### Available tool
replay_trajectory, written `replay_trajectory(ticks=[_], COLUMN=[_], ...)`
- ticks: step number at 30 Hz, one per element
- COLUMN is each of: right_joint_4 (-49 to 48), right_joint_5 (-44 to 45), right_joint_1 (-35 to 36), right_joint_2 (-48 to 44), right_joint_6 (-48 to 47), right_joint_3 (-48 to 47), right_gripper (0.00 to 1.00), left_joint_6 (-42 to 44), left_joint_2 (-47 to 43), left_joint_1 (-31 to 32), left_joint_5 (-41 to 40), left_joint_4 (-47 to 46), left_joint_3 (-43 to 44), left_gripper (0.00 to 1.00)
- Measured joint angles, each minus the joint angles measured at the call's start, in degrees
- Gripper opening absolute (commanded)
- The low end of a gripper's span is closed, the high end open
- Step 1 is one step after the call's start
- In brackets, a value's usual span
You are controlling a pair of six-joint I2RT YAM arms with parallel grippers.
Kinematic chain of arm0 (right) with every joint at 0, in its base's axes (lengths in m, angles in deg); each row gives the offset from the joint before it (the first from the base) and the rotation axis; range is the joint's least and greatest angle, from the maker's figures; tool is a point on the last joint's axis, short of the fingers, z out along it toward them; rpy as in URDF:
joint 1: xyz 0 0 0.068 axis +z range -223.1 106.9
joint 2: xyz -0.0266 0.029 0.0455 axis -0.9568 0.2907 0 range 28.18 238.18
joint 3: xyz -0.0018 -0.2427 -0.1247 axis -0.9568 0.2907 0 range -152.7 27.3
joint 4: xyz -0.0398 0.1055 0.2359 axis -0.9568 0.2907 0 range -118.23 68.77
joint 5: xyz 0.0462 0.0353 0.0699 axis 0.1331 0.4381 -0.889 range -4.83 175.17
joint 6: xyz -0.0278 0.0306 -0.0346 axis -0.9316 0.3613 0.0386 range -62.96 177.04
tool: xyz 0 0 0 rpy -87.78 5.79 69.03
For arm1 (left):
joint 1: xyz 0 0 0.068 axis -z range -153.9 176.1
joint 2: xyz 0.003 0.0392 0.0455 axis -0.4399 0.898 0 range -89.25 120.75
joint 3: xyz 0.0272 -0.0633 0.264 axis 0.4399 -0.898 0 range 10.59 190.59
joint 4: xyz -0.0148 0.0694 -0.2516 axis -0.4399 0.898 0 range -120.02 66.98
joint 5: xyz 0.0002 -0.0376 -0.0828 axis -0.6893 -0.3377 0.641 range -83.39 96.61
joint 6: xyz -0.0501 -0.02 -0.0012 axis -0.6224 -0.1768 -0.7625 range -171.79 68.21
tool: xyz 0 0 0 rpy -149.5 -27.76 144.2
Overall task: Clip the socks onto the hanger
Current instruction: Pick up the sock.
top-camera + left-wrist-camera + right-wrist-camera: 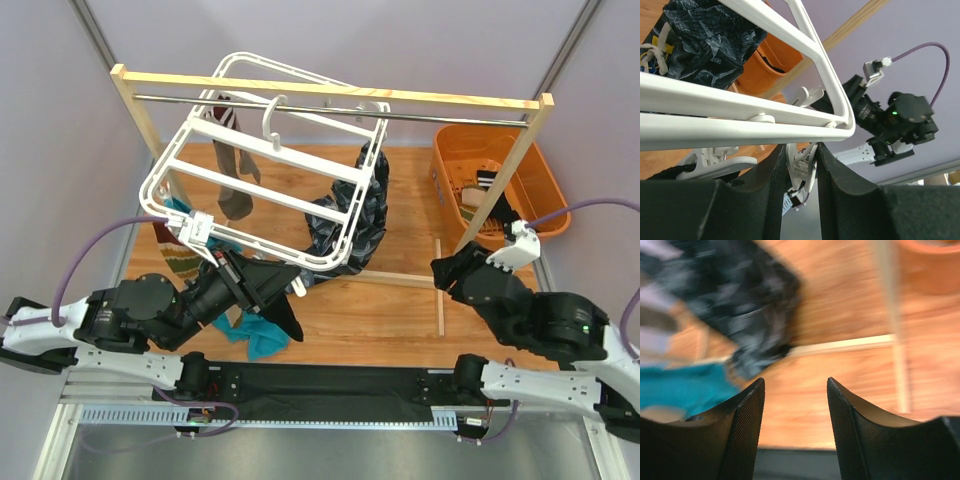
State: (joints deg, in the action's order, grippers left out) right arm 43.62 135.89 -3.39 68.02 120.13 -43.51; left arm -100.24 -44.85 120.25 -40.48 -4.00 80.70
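The white hanger point(335, 268) hangs tilted from the rack's rail, and a grey-brown sock point(237, 185) is clipped under it. My left gripper point(298, 283) sits just below the hanger's near corner. In the left wrist view, this gripper point(801, 160) is shut on a small white clip point(804, 167) dangling under the hanger frame point(740, 100). A teal sock point(255, 338) and a striped sock point(180, 262) lie on the table below. My right gripper point(447, 268) hovers at the right. Its jaws point(795, 405) are open with nothing between them, and the teal sock point(685, 387) is blurred to its left.
A wooden rack point(330, 92) with a metal rail spans the back. A large dark patterned cloth point(352, 215) hangs through the hanger down to the table. An orange basket point(540, 175) holding more laundry stands at the back right, beside the rack's right post.
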Motion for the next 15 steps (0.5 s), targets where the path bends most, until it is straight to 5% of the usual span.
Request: replay_trajectory(ticks=[10,13,15], right_joint_4=[4.66,1.53,-5.31], right_joint_5=[-1.77,-4.0,-12.98], right_joint_1=[-31.15,-46.27,-65.02], right_joint_2=[-0.96,-3.65,-2.51], right_joint_6=[-2.64,-8.76,-14.67], right_joint_3=[12.92,15.15,17.64], right_gripper=[0.52,0.52,0.52], left_joint_6=[1.49,1.46,1.49], left_joint_2=[-3.39,-5.6,-7.08], left_joint_1=[0.0,0.0,0.0], left_joint_5=[0.57,0.59,0.46], left_joint_4=[1.14,1.64,2.1], left_joint_3=[-1.09,-2.6,-3.56], left_gripper=[0.0,0.0,0.0])
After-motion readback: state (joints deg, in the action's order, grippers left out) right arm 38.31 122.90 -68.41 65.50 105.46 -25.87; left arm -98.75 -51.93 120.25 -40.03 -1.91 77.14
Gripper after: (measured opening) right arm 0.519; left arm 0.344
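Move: The socks in the orange bin lie some 30 cm ahead of the right hand, about 21 cm to its right and roughly 26 cm below. The right foot of the wooden rack is nearer, about 12 cm ahead, 5 cm to the right and 30 cm below. From the left hand, which already holds a clip on the hanger's near edge, the socks are roughly 37 cm ahead, 56 cm to the right and 39 cm below. The orange bin with the socks is what the right hand comes nearer to: it sweeps quickly about 17 cm right and 10 cm down, turning clockwise nearly 50 degrees and tipping down, its empty fingers staying about half open. The hanger's clip stays between the left fingers while that hand eases about 3 cm left. ##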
